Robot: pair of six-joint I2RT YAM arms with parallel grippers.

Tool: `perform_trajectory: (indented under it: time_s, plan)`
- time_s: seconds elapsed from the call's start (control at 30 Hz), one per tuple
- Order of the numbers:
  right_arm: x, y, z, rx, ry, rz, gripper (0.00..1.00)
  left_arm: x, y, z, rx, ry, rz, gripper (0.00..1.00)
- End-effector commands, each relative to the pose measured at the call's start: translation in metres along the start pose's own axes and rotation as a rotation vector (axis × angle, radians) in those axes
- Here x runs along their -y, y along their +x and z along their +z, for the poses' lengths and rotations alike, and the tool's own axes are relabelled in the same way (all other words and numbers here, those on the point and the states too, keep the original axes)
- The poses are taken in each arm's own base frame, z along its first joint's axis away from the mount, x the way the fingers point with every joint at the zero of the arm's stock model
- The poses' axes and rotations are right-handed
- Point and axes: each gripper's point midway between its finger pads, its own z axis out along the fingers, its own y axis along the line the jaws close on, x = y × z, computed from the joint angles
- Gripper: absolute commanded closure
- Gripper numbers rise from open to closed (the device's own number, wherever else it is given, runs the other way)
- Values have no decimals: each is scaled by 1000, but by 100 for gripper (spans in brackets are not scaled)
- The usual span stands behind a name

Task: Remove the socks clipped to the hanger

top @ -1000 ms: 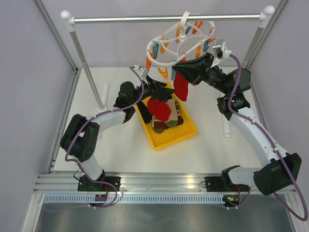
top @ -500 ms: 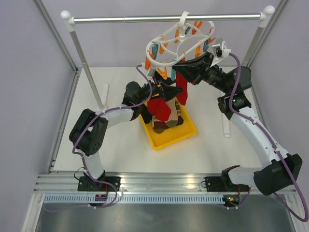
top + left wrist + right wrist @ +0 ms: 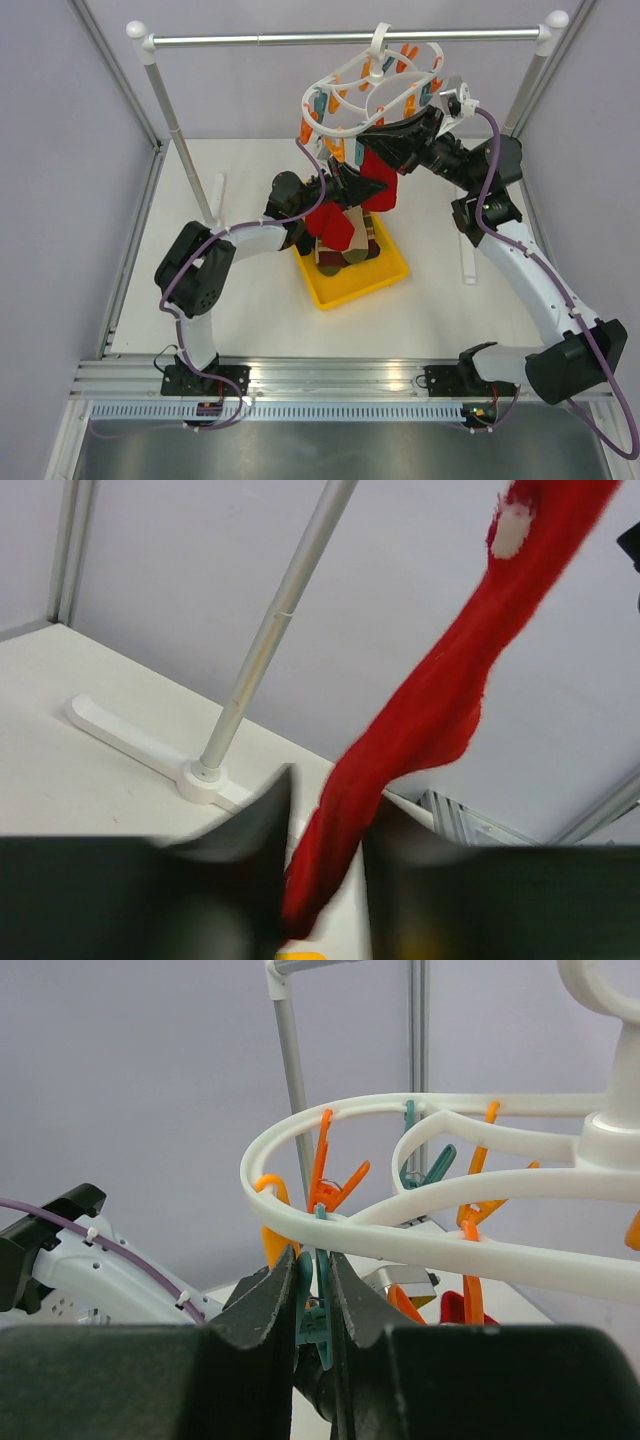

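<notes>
The white ring hanger (image 3: 340, 75) hangs from the rail by its hook, with orange and teal clips dangling. A red sock (image 3: 378, 180) hangs from it over the bin. In the left wrist view the red sock (image 3: 440, 700) slants down from the upper right and passes between my left gripper's (image 3: 328, 825) fingers, which are still slightly apart around it. My left gripper (image 3: 352, 185) is beside the sock's lower half. My right gripper (image 3: 315, 1260) is shut on a teal clip (image 3: 318, 1310) under the hanger ring (image 3: 420, 1240), just above the sock.
A yellow bin (image 3: 385, 275) on the table below the hanger holds red, dark and tan patterned socks (image 3: 350, 245). The metal rail (image 3: 300, 40) spans the back on two posts; one post (image 3: 270, 640) stands behind the left gripper. Grey walls enclose the table.
My left arm has swung right and up to the hanging red sock, and its jaws have narrowed around it. The right gripper has stayed on the teal clip.
</notes>
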Motion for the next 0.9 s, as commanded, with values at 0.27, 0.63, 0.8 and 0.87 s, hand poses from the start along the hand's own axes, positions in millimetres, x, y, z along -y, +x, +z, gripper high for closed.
perform_trajectory:
  time_s: [0.27,0.63,0.8,0.87]
  plan:
    - [0,-22,-9,24,106,-73,85,73,-10,-8,-100,257,-130,98]
    - [5,-16,-39,-23,256,-128,47,78,1,-32,-140,297,-269,98]
    - [12,-8,-61,-37,357,-165,43,80,3,-34,-176,303,-284,98]
    - [14,-4,-66,-47,375,-173,43,82,1,-35,-180,304,-277,98]
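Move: The hanging red sock already runs between the left hand's open fingers, its middle about 4 cm above them and level otherwise. The yellow basket's middle is roughly 7 cm to the left hand's left, 4 cm back and 25 cm below. The right hand still squeezes the teal clip, right at its finger pads; the nearest orange clip sits some 4 cm to its left and 1 cm back, at about the same height. Left hand pinches red sock, pulls back 6 cm; right hand releases teal clip, withdraws about 5 cm rightward. ##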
